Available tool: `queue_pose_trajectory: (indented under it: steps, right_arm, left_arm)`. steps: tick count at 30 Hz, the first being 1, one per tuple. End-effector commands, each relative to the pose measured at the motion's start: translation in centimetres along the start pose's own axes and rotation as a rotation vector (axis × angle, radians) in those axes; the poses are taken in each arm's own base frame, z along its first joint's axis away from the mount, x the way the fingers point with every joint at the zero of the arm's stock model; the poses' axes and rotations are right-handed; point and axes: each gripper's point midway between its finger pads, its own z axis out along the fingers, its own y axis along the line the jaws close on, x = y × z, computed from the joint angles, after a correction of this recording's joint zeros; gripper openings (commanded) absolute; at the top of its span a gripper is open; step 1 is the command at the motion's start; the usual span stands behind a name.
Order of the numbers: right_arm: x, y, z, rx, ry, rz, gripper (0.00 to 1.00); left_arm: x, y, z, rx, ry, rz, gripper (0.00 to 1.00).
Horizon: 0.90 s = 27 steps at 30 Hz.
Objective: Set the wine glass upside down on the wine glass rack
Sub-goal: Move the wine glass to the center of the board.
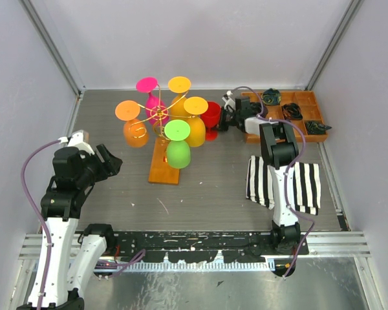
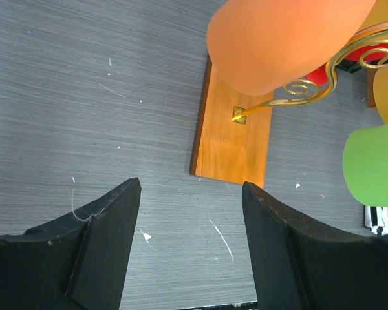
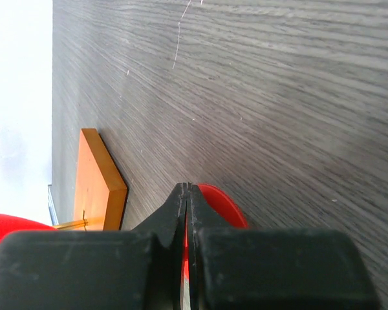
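A red wine glass [image 1: 211, 115] stands on the table just right of the wine glass rack [image 1: 159, 113], a gold wire stand on an orange-brown wooden base [image 1: 166, 161]. Several coloured glasses hang upside down on the rack. My right gripper [image 1: 226, 119] is shut on the red glass's foot. In the right wrist view, red shows between the closed fingers, and the rest of the glass's foot [image 3: 225, 205] lies just past my right gripper [image 3: 188, 187]. My left gripper [image 1: 110, 161] hovers open and empty left of the base. The left wrist view puts the left gripper [image 2: 191, 187] above bare table before the base [image 2: 236, 139].
A compartmented wooden tray [image 1: 308, 98] holding black items sits at the back right. A black-and-white striped cloth [image 1: 284, 184] lies beside the right arm. Enclosure walls close in the left, right and far sides. Hanging orange [image 2: 278, 39] and green [image 2: 375, 161] glasses sit close to the left gripper.
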Motion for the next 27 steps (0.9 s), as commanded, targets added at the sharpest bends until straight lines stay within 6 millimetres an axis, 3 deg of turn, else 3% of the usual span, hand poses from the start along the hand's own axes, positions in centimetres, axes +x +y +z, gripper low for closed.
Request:
queue_pose_trajectory:
  steps: [1, 12, 19, 27]
  right_arm:
    - [-0.4, 1.7, -0.8, -0.026, -0.017, -0.056, 0.01]
    - [2.8, 2.1, -2.9, -0.010, 0.015, -0.058, 0.01]
    - [6.6, 1.4, -5.6, 0.087, 0.018, -0.038, 0.01]
    - [12.4, 1.6, -8.2, 0.124, -0.008, -0.005, 0.01]
  left_arm:
    - [-0.1, -0.2, 0.1, 0.018, -0.012, 0.009, 0.71]
    - [-0.2, -0.3, -0.2, 0.020, -0.024, 0.010, 0.71]
    - [-0.2, -0.3, -0.3, 0.023, -0.025, 0.011, 0.71]
    - [-0.2, -0.5, -0.3, 0.031, -0.026, 0.012, 0.71]
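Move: The red wine glass stands right at the right hand's closed fingertips, its stem about 2 cm back and 1 cm left, its middle some 4 cm higher. From that hand, the hanging yellow glass is about 8 cm back, 9 cm left and 14 cm up; the rack's wooden base is 15 cm back and 23 cm left, slightly lower; the wooden tray is 4 cm ahead and 29 cm right. From the left hand, the red glass is about 27 cm ahead, 37 cm right and 14 cm lower. With its shut fingertips reaching across the far side of the stem just above the foot, the right hand draws the red glass back towards the middle of the board, starting slowly and gathering speed over about 13 cm. It drifts some 3 cm to the right as it comes, stays low and nearly level over the table with the fingers still pointing mostly left, and neither opens nor grips. ##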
